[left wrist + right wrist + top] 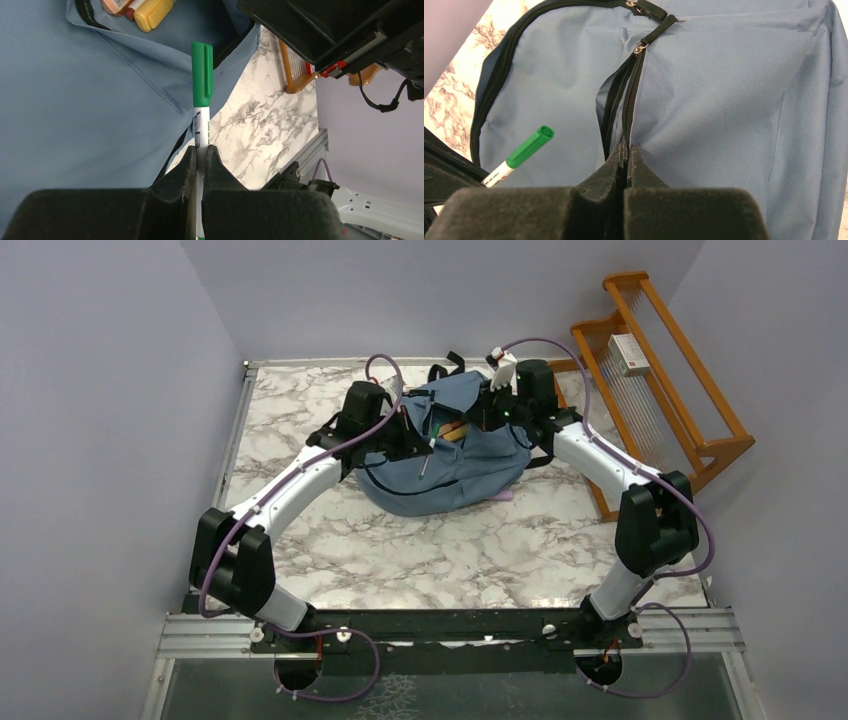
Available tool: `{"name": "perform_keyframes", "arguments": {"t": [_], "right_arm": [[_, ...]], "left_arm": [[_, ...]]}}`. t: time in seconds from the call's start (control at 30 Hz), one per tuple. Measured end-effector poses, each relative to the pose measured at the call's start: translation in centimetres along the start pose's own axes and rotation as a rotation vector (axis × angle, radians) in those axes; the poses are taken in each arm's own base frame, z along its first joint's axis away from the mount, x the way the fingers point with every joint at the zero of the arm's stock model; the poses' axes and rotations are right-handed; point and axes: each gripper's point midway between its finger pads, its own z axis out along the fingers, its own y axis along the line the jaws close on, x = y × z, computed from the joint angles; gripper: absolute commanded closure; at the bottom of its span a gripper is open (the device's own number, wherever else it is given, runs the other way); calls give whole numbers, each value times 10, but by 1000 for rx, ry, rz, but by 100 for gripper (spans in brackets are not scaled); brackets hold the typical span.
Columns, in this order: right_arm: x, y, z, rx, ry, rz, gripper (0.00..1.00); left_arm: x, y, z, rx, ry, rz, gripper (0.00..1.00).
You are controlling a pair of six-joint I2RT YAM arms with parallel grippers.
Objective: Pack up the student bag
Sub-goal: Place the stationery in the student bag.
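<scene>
The student bag (pixel 455 465) is slate-blue and lies at the back middle of the marble table, its main pocket unzipped. My left gripper (pixel 201 150) is shut on a white marker with a green cap (pixel 202 75), and the cap points toward the opening (pixel 428 455). Yellow and orange items (pixel 150 10) show inside the bag (pixel 75 100). My right gripper (pixel 626 146) is shut on the black zipper edge of the bag (pixel 724 90), holding the opening up. The marker's cap (pixel 530 146) shows to its left. A metal zipper pull (pixel 640 47) sits further along the zipper.
A wooden rack (pixel 690 390) with a small white box (pixel 630 353) on it stands beside the table's right edge. Grey walls close in the left, back and right. A small pink thing (pixel 503 496) lies by the bag's near edge.
</scene>
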Motion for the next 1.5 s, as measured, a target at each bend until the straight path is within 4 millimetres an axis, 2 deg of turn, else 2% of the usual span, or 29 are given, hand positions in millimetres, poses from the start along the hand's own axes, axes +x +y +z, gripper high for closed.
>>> {"name": "perform_keyframes", "arguments": {"t": [0.23, 0.43, 0.77, 1.13, 1.23, 1.43, 1.5], "right_arm": [[-1, 1, -3, -3, -7, -14, 99], [3, 4, -8, -13, -14, -34, 99], [3, 10, -10, -51, -33, -57, 99], [1, 15, -9, -67, -57, -30, 99], [0, 17, -9, -70, -62, -25, 99], [-2, 18, -8, -73, -69, -15, 99], [-3, 18, -8, -73, -71, -15, 99]], "left_arm": [[3, -1, 19, 16, 80, -47, 100], [5, 10, 40, -14, 131, -74, 100], [-38, -2, 77, 10, 88, -53, 100], [-52, 22, 120, -54, 50, -114, 99], [-58, 25, 129, -56, 27, -137, 91], [-70, 18, 141, -31, -6, -155, 60], [-71, 17, 144, -28, -9, -154, 54]]}}
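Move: The mouth of the bag's front pocket, where the green pen in my left fingers is going, lies about 11 cm ahead of that hand, 6 cm to its right and roughly 8 cm below. The yellow marker already inside sits near the same spot, about 4 cm deeper. The flap edge pinched by my right gripper is some 10 cm ahead and 12 cm right of my left hand, at its height. From my right hand the mouth is about 7 cm left, 2 cm ahead and 6 cm down. I carry the green pen forward about 14 cm with my left hand, bearing some 7 cm to the right and sinking about 5 cm in two dips with a slight rise between, cap first into the open pocket beside my right gripper. There my left fingers open part way and let go of the pen. My right hand keeps its pinch on the flap, easing about 1.5 cm back and 1 cm up. ##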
